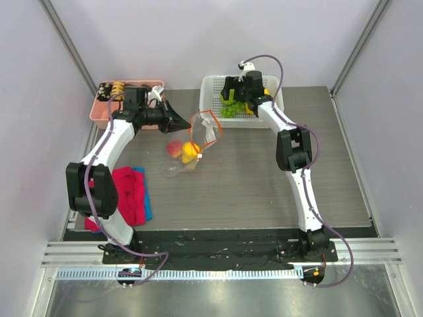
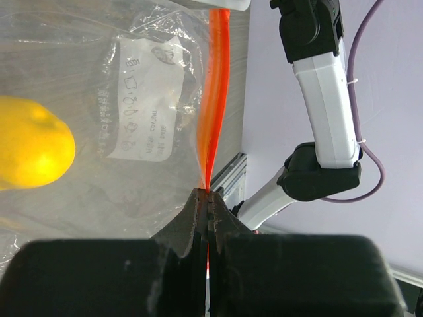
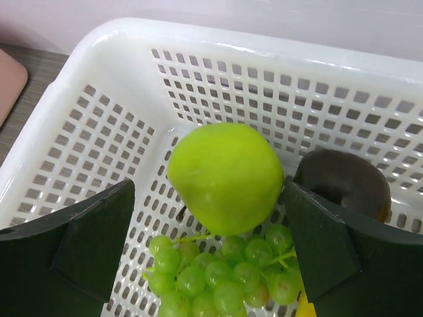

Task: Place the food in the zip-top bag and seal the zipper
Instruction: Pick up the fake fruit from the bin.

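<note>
The zip-top bag (image 1: 192, 146) lies mid-table with its mouth lifted, a red apple (image 1: 174, 149) and a lemon (image 1: 190, 152) inside. My left gripper (image 1: 184, 123) is shut on the orange-red zipper (image 1: 210, 127) at the mouth's left end. The left wrist view shows the gripper (image 2: 209, 193) pinching the zipper (image 2: 217, 92) beside the bag (image 2: 145, 86) and the lemon (image 2: 30, 148). My right gripper (image 1: 235, 98) is down in the white basket (image 1: 210, 84). There it (image 3: 210, 198) stands open on either side of the green apple (image 3: 226, 177), above the grapes (image 3: 218, 277) and beside the chocolate donut (image 3: 344, 181).
A pink tray (image 1: 99, 113) with small snack pieces stands at the back left. A red-pink cloth (image 1: 129, 191) lies on a blue one (image 1: 147, 198) at the front left. A sliver of lemon (image 3: 303, 308) shows low in the basket (image 3: 119, 132). The right arm (image 2: 324, 99) rises beyond the bag.
</note>
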You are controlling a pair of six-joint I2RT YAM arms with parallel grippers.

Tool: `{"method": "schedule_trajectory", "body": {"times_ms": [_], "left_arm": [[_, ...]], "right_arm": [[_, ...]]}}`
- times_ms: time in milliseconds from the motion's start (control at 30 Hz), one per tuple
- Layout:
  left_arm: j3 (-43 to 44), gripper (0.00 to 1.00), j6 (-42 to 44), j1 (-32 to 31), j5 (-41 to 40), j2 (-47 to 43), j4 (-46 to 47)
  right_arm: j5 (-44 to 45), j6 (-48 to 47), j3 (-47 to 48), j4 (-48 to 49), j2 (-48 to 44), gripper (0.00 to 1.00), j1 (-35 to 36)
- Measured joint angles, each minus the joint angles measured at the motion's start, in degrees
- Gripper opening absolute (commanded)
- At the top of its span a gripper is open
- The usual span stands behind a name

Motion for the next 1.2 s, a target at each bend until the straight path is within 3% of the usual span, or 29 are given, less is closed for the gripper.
{"method": "schedule_trajectory", "body": {"times_ms": [400, 800, 967, 1200], "left_arm": [[0.0, 0.0, 0.5, 0.4, 0.0, 1.1, -0.2], [0.0, 0.0, 1.3, 0.6, -0.2, 2.1, -0.5], [0.0, 0.0, 1.4, 0.6, -0.3, 2.1, -0.5], [0.2, 0.0, 1.8, 1.3, -0.8, 2.1, -1.4]], "right_arm": [[0.5, 0.3, 0.9, 4.3, 5.3, 0.98, 0.2], [1.3, 0.7, 0.9, 4.5, 5.9, 0.48, 0.1], [1.2, 0.5, -0.2, 4.0, 2.7, 0.35, -0.4], [-0.1, 0.5, -5.0, 4.1, -8.1, 0.29, -1.3]]}}
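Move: The green apple sits in the white bin some 5 cm below the right hand's open fingers and about 2 cm ahead, with no offset to either side. The grapes lie about 6 cm nearer than the apple and 1 cm to its right; the avocado is some 7 cm to the apple's right and 1 cm farther out. From the left hand, the apple is roughly 28 cm ahead, 13 cm to the right and 17 cm lower. Straight down about 5 cm, creeping barely 1 cm forward, the right hand lowers its wide-open fingers around the green apple, closes them to about two thirds open until they grip its sides, then lifts some 11 cm with quickening speed, tipping slightly up. The left hand keeps its pinch on the bag's orange-edged mouth, sinking nearly 2 cm. ##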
